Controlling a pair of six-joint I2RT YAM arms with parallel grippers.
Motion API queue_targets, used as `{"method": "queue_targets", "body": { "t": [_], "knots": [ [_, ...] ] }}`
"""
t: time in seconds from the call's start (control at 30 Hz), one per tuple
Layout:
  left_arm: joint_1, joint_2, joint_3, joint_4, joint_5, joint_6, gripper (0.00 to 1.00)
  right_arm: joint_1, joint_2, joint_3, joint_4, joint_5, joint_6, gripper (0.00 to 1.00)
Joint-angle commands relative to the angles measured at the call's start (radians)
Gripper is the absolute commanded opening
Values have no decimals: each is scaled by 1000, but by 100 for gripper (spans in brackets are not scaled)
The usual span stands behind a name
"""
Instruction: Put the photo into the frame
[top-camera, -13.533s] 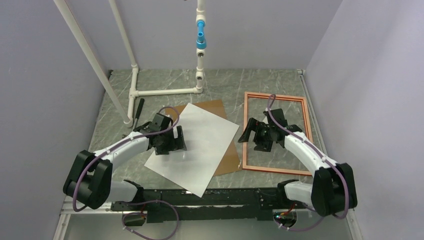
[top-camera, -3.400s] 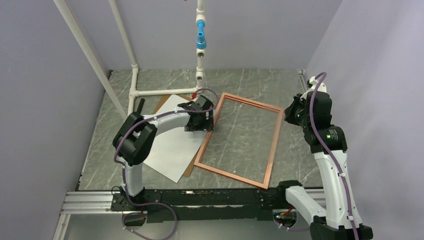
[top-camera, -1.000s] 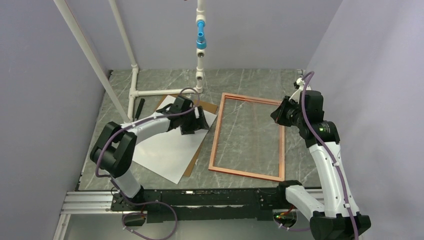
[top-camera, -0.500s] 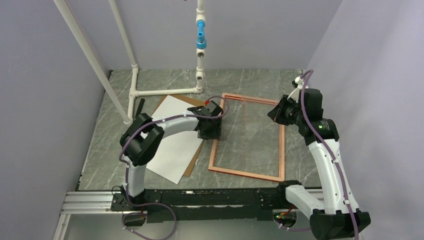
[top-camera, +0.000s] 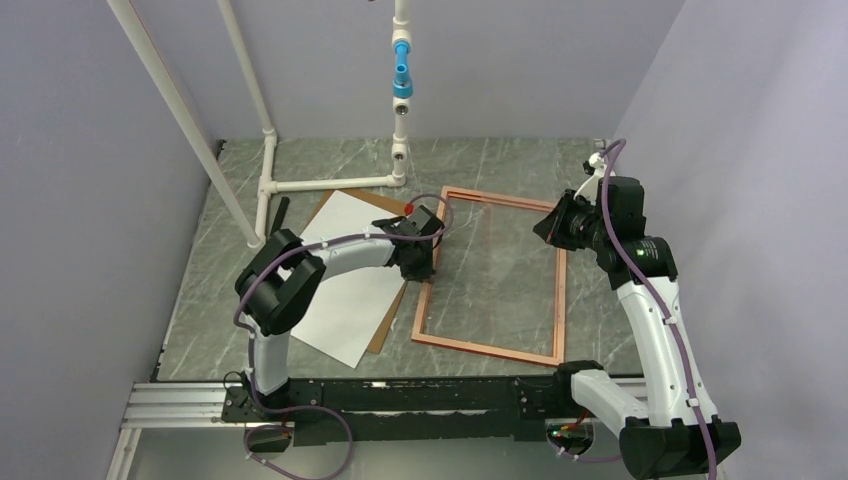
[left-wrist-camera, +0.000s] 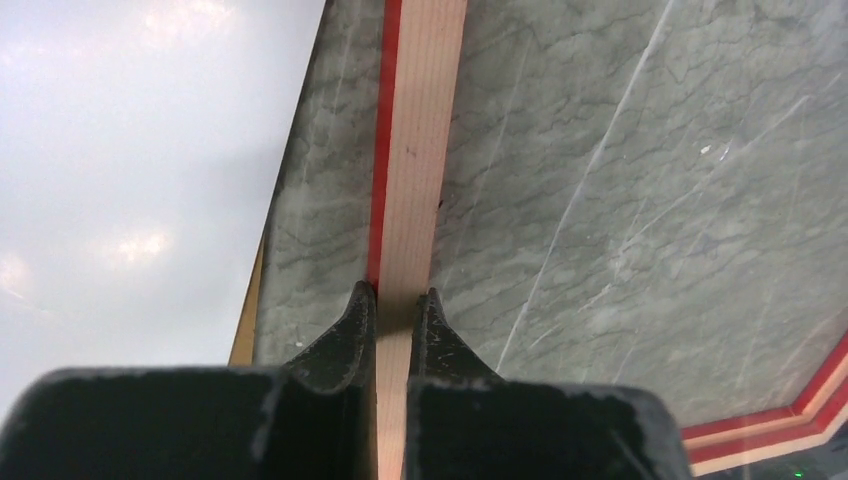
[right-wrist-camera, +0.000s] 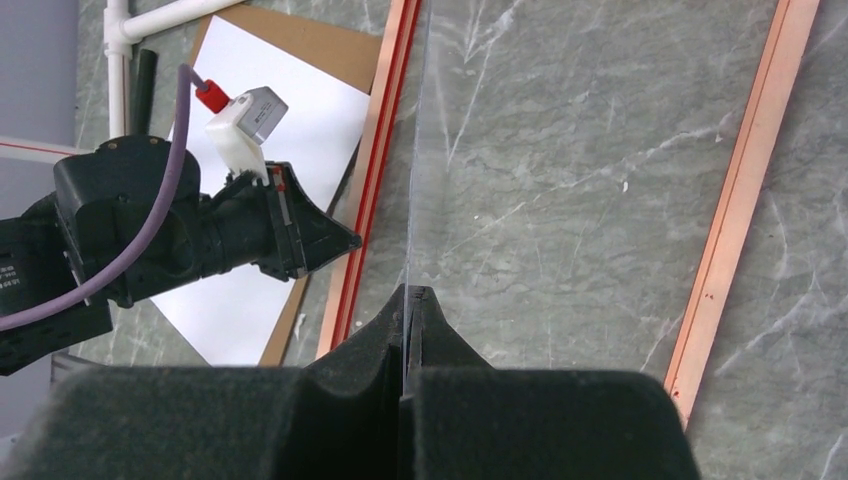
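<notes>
The frame (top-camera: 562, 290) lies pale-wood side up on the marble table, right of centre. My left gripper (top-camera: 428, 262) is shut on its left rail; the left wrist view shows both fingers pinching the wood rail (left-wrist-camera: 420, 150) at the gripper (left-wrist-camera: 397, 295). The photo (top-camera: 340, 285), white face up, lies left of the frame on the brown backing board (top-camera: 383, 325). My right gripper (top-camera: 548, 225) hovers over the frame's far right side. It (right-wrist-camera: 410, 292) is shut on the edge of a thin clear pane (right-wrist-camera: 415, 150).
A white pipe stand (top-camera: 268, 150) with a blue fitting (top-camera: 401, 75) rises at the back left. A black-handled tool (top-camera: 280, 212) lies beside its foot. Grey walls close in both sides, and a metal rail (top-camera: 400, 395) runs along the near edge.
My left gripper has swung right off the photo to the frame's left rail and shut on it. The frame has shifted well to the left and turned a little. The right arm has risen.
</notes>
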Motion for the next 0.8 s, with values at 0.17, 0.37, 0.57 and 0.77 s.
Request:
{"method": "queue_targets", "body": {
  "t": [0.17, 0.37, 0.57, 0.77],
  "knots": [
    [-35, -81, -128, 79, 23, -233, 0, -1, -12, 1, 53, -37, 19, 0],
    [-64, -97, -156, 139, 23, -290, 0, -1, -11, 0, 57, -52, 27, 0],
    [-68, -105, -192, 207, 62, -280, 29, 0, -13, 6, 55, -59, 30, 0],
    [-68, -139, -176, 185, 81, -215, 74, -1, -11, 11, 51, -69, 30, 0]
  ]
}}
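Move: The left fingers are already shut on the frame's left bar, close to its midpoint; the middle of the whole frame lies about 13 cm to the right and some 1 cm farther out, about level in height. The white photo is some 17 cm to the left and 1 cm back, with the brown board under it about 16 cm left and 1 cm ahead. From the raised right gripper, the frame's middle is roughly 8 cm left, 1 cm ahead and 24 cm below. Keep the left gripper pinched on the frame's left bar and drag it back towards the base, then back and to the right, about 4 cm in all, turning it some 8 degrees counter-clockwise. Then open the fingers to let go of the bar, staying low around it. Hold the clear sheet still in the shut right gripper above the frame. ##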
